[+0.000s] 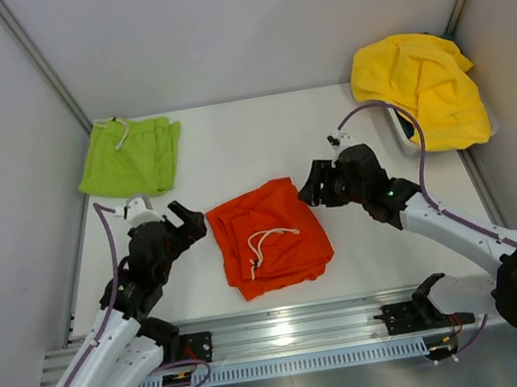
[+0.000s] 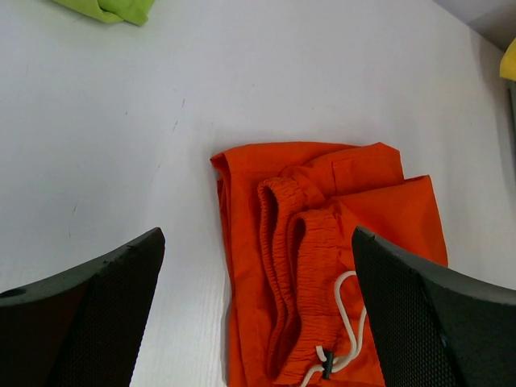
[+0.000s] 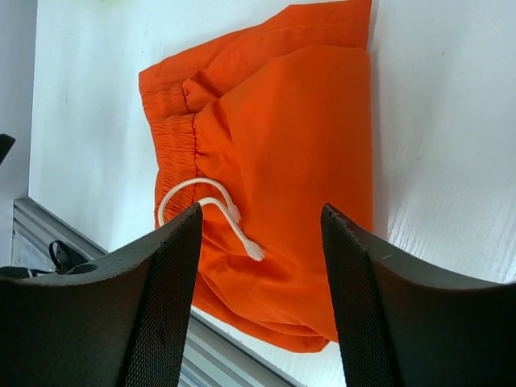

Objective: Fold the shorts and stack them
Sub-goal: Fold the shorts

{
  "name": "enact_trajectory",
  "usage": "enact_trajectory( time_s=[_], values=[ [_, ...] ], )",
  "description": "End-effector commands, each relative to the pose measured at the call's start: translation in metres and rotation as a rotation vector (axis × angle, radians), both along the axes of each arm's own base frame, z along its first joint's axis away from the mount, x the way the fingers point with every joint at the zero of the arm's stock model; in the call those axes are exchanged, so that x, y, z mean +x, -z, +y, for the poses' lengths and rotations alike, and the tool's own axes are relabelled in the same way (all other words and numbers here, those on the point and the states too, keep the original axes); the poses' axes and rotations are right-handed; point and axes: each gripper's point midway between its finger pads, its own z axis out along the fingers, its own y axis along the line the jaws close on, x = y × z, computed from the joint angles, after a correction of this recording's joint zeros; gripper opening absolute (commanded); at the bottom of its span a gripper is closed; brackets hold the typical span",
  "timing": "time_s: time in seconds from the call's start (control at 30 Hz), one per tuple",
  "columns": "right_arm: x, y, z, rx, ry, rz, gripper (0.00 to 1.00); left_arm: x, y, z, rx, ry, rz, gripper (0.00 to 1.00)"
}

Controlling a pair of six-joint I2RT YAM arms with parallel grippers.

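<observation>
The orange-red shorts [image 1: 272,237] lie folded at the table's middle, white drawstring [image 1: 268,240] on top; they also show in the left wrist view [image 2: 322,266] and the right wrist view [image 3: 274,153]. The lime-green shorts [image 1: 130,157] lie folded at the back left, with only a corner of them [image 2: 113,8] in the left wrist view. My left gripper [image 1: 187,221] hovers just left of the orange pair, open and empty [image 2: 258,242]. At that pair's right edge my right gripper [image 1: 313,187] is open with nothing in it [image 3: 260,218].
A yellow garment [image 1: 424,86] is heaped over a white bin [image 1: 398,135] at the back right. A metal rail [image 1: 291,327] runs along the near table edge. Grey walls close in left, right and back.
</observation>
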Motion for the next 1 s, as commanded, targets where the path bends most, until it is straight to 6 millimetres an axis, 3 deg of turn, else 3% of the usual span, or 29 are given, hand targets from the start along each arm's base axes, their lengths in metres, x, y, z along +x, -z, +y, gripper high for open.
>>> enact_trajectory(
  time_s=[0.0, 0.23, 0.33, 0.47, 0.53, 0.63, 0.7, 0.77, 0.8, 0.93, 0.97],
  values=[
    [0.009, -0.021, 0.011, 0.047, -0.012, -0.043, 0.62, 0.006, -0.026, -0.008, 0.017, 0.052, -0.031, 0.99],
    [0.002, -0.012, 0.023, 0.025, -0.017, -0.022, 0.59, 0.005, -0.041, -0.021, -0.034, 0.120, -0.084, 0.99],
    [0.001, -0.004, 0.031, 0.020, -0.023, -0.004, 0.56, 0.005, -0.036, -0.029, -0.045, 0.162, -0.081, 0.99],
    [0.000, 0.005, 0.055, 0.004, -0.059, 0.013, 0.47, 0.009, -0.022, -0.040, -0.051, 0.195, -0.025, 0.99],
    [-0.004, 0.004, 0.074, 0.000, -0.087, 0.016, 0.43, 0.011, -0.004, -0.044, -0.044, 0.198, 0.039, 0.99],
    [-0.002, 0.028, 0.096, -0.038, -0.112, 0.065, 0.39, 0.013, 0.018, -0.046, -0.028, 0.199, 0.094, 0.99],
    [-0.002, 0.029, 0.112, -0.022, -0.141, 0.074, 0.38, 0.013, 0.032, -0.048, -0.013, 0.212, 0.131, 0.99],
    [-0.002, 0.046, 0.122, -0.042, -0.160, 0.113, 0.38, 0.013, 0.039, -0.050, 0.007, 0.225, 0.162, 0.99],
    [-0.002, 0.043, 0.131, -0.042, -0.171, 0.105, 0.37, 0.012, 0.050, -0.050, 0.021, 0.230, 0.201, 0.99],
    [-0.001, 0.076, 0.146, -0.103, -0.181, 0.166, 0.35, 0.013, 0.067, -0.051, 0.044, 0.230, 0.263, 0.99],
    [-0.002, 0.073, 0.149, -0.097, -0.184, 0.162, 0.35, 0.012, 0.070, -0.052, 0.044, 0.235, 0.269, 0.99]
  ],
)
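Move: The folded red shorts lie roughly 14 cm below both grippers: their middle, marked by the white drawstring, is some 16 cm right and 4 cm back from the left hand, and about 10 cm left and 6 cm back from the right one. The gathered waistband is nearer the left hand, only about 8 cm to its right and 4 cm back. The folded green shorts sit some 23 cm ahead and 14 cm left of the left hand. Both hands close in on the red shorts from either side, with no contact that can be made out. The right sweeps about 13 cm left and 8 cm down over them, its fingers narrowing to roughly a third open. The left, kept wide open, edges right with a small rise, then drops towards their left edge, tipping its fingers some 15 degrees farther down and turning slightly clockwise. ##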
